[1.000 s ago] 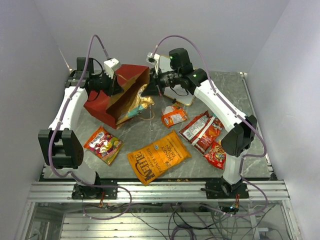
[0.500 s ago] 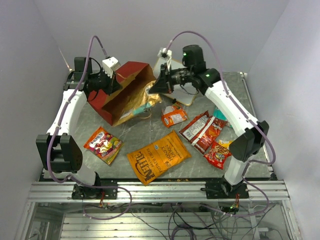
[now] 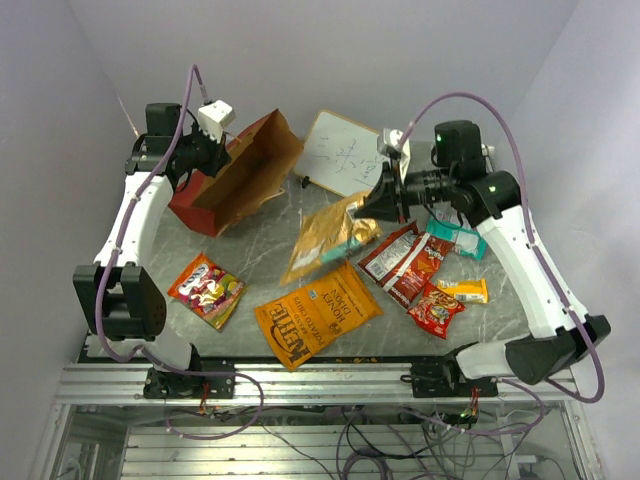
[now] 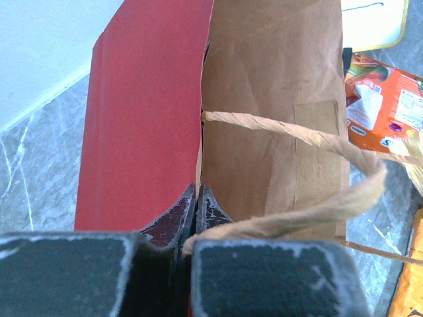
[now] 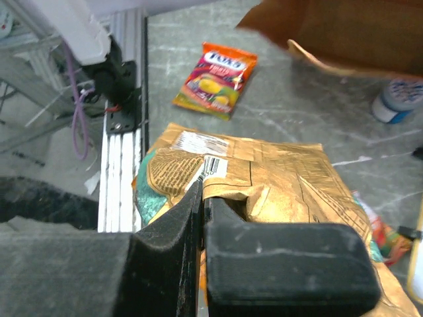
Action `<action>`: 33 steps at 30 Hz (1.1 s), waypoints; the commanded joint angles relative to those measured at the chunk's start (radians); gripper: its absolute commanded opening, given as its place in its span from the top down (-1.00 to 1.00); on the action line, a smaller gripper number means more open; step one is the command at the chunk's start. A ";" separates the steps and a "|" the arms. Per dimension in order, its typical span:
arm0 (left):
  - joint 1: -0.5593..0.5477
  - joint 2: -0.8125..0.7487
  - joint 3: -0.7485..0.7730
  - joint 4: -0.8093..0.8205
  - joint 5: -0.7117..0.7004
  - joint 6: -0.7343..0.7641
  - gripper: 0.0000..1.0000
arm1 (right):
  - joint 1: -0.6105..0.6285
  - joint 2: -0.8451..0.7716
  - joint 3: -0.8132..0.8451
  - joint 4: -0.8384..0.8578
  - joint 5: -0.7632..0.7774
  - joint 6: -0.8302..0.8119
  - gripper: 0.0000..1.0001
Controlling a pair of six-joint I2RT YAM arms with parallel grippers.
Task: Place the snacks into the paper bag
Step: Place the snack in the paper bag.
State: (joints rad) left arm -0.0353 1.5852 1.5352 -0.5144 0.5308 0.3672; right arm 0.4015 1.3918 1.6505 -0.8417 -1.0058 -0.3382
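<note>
The paper bag [image 3: 245, 178], red outside and brown inside, lies tilted at the back left with its mouth toward the table's middle. My left gripper [image 3: 207, 155] is shut on its upper wall [image 4: 196, 198], with a loop handle [image 4: 317, 201] lying across the fingers. My right gripper [image 3: 373, 205] is shut on the edge of a tan chip bag [image 3: 328, 240], which hangs over the table's middle, apart from the paper bag; in the right wrist view the jaws [image 5: 203, 193] pinch its top seam. On the table lie a large orange chip bag [image 3: 315, 315], a colourful packet [image 3: 205, 290], red and maroon packs [image 3: 405, 262], a teal pack [image 3: 455, 238] and a yellow bar [image 3: 462, 290].
A white writing board [image 3: 340, 150] lies at the back, behind the tan bag. A small red pack [image 3: 432, 308] sits front right. An orange packet [image 4: 383, 112] shows beyond the paper bag's mouth in the left wrist view. The table's metal rail [image 3: 320, 380] runs along the near edge.
My right arm has swung right and forward, drawing the tan chip bag away from the paper bag's mouth. My left gripper has shifted the paper bag back and up.
</note>
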 commanded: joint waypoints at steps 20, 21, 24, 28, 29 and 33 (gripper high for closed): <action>-0.007 0.038 0.058 0.023 -0.006 -0.074 0.86 | 0.010 0.081 -0.549 -0.064 0.122 -0.382 0.79; -0.008 0.037 0.060 0.024 -0.005 -0.075 0.86 | 0.010 0.078 -0.570 -0.064 0.167 -0.385 0.69; -0.008 0.035 0.063 0.019 0.002 -0.073 0.86 | 0.011 0.054 -0.614 -0.047 0.302 -0.392 0.41; -0.009 0.025 0.056 0.016 0.005 -0.069 0.86 | 0.010 0.006 -0.599 -0.045 0.428 -0.400 -0.02; -0.009 0.020 0.051 0.017 0.005 -0.066 0.86 | 0.011 -0.004 -0.584 -0.045 0.451 -0.398 -0.08; -0.009 -0.004 0.025 0.024 -0.002 -0.051 0.86 | 0.011 -0.015 -0.505 -0.031 0.487 -0.389 -0.24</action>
State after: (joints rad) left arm -0.0357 1.6245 1.5787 -0.5152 0.5171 0.3023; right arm 0.4133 1.4124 1.0592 -0.8959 -0.6064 -0.7170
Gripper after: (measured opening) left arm 0.077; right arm 0.597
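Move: The right hand holds the gold snack pouch high up. The orange chips bag it comes down over lies about 9 cm back and 9 cm to the left, some 33 cm below. At table level too, the brown-red snack bag is about 14 cm to the right and 4 cm ahead, and the small orange packet some 13 cm ahead and 1 cm left. From the left hand, the chips bag lies about 29 cm back, 27 cm right and 25 cm lower. Still pinching the gold snack pouch by its edge, the right hand lowers it about 25 cm towards the orange chips bag and lets go near the bottom, fingers opening past half. In the lower half it also drifts some 8 cm right, its fingertips tipping down about 35 degrees. The left hand keeps its pinch on the paper bag's rim, nearly still. ##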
